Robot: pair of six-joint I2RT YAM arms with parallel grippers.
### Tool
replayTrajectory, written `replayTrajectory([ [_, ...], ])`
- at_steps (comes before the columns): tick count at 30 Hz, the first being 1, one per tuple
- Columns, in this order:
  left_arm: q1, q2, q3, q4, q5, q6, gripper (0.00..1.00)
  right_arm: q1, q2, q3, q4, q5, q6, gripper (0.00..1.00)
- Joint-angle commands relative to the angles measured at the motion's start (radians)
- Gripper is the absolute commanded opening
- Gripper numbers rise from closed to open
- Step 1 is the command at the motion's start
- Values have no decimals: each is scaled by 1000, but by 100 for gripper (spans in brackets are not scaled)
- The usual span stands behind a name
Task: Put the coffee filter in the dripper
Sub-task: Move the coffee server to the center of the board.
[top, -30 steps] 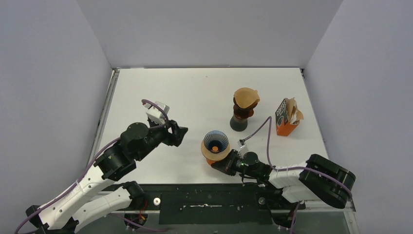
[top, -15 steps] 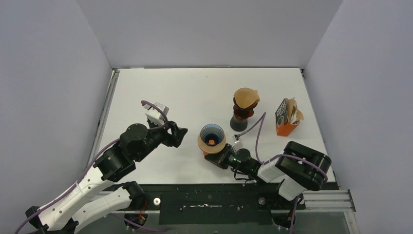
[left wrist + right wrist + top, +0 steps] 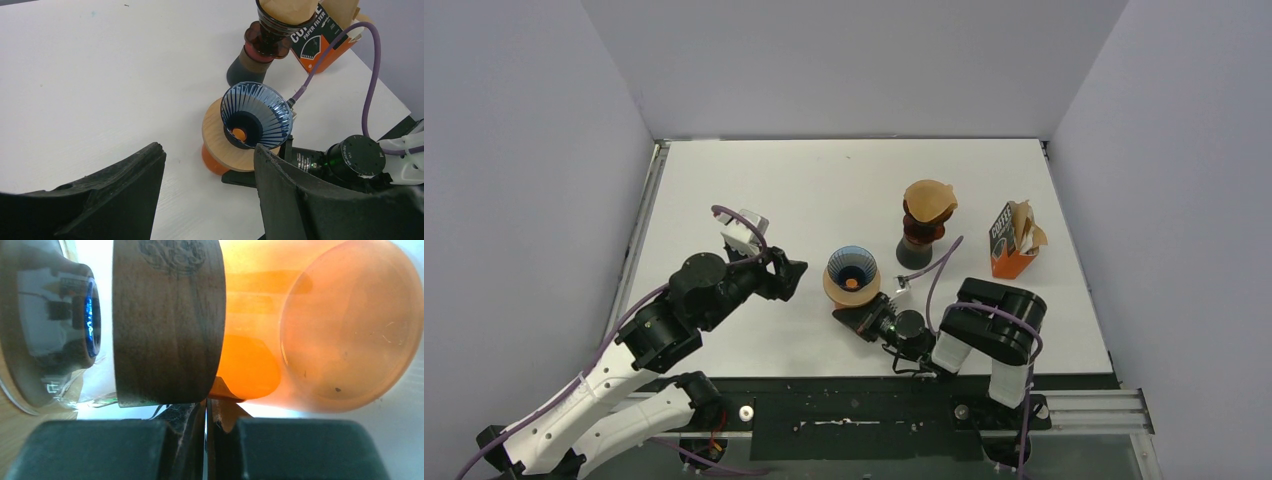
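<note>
The blue ribbed dripper sits on a wooden collar over an orange glass base, near the table's front middle, and holds no paper. My right gripper is pinching the collar's edge, its tips low against the collar and base from the near side. Open and empty, my left gripper hovers just left of the dripper. Brown coffee filters stick out of an orange box at the right.
A dark brown dripper stand behind the blue one carries a brown paper filter. The right arm's purple cable loops between this stand and the box. Walls close the table on three sides.
The right arm has swung left, and its gripper has slid the blue dripper left and a little farther back. The left arm has stayed put.
</note>
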Motion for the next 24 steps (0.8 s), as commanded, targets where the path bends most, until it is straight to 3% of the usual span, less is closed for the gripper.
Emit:
replayTrajectory([
  [1, 11, -4, 2, 50, 15, 0, 63, 11, 55, 41, 162, 131, -47, 0],
  [11, 16, -5, -2, 51, 19, 1, 63, 45, 121, 113, 179, 315, -140, 0],
  [24, 19, -10, -4, 53, 21, -1, 63, 25, 243, 247, 193, 399, -258, 0],
])
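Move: The right hand, already shut on the near side of the coffee server by its dark band, has the board's centre about 15 cm ahead, 4 cm to its right and 6 cm down. The server's middle is some 4 cm ahead and 2 cm right, at hand height; the brown dripper with its filter stands about 14 cm ahead and 19 cm right, 3 cm up. From the left hand, the board's centre is roughly 18 cm ahead, 12 cm right and 28 cm down. The right hand keeps its fingers shut at the server's dark band and carries the server, with the wooden ring and blue funnel on top, forward about 6.5 cm and some 3 cm to the left, staying near one height and heading for the board's centre. On the way the wrist swings clockwise by about 15 degrees and rolls a little, the fingertips tipping slightly up. ##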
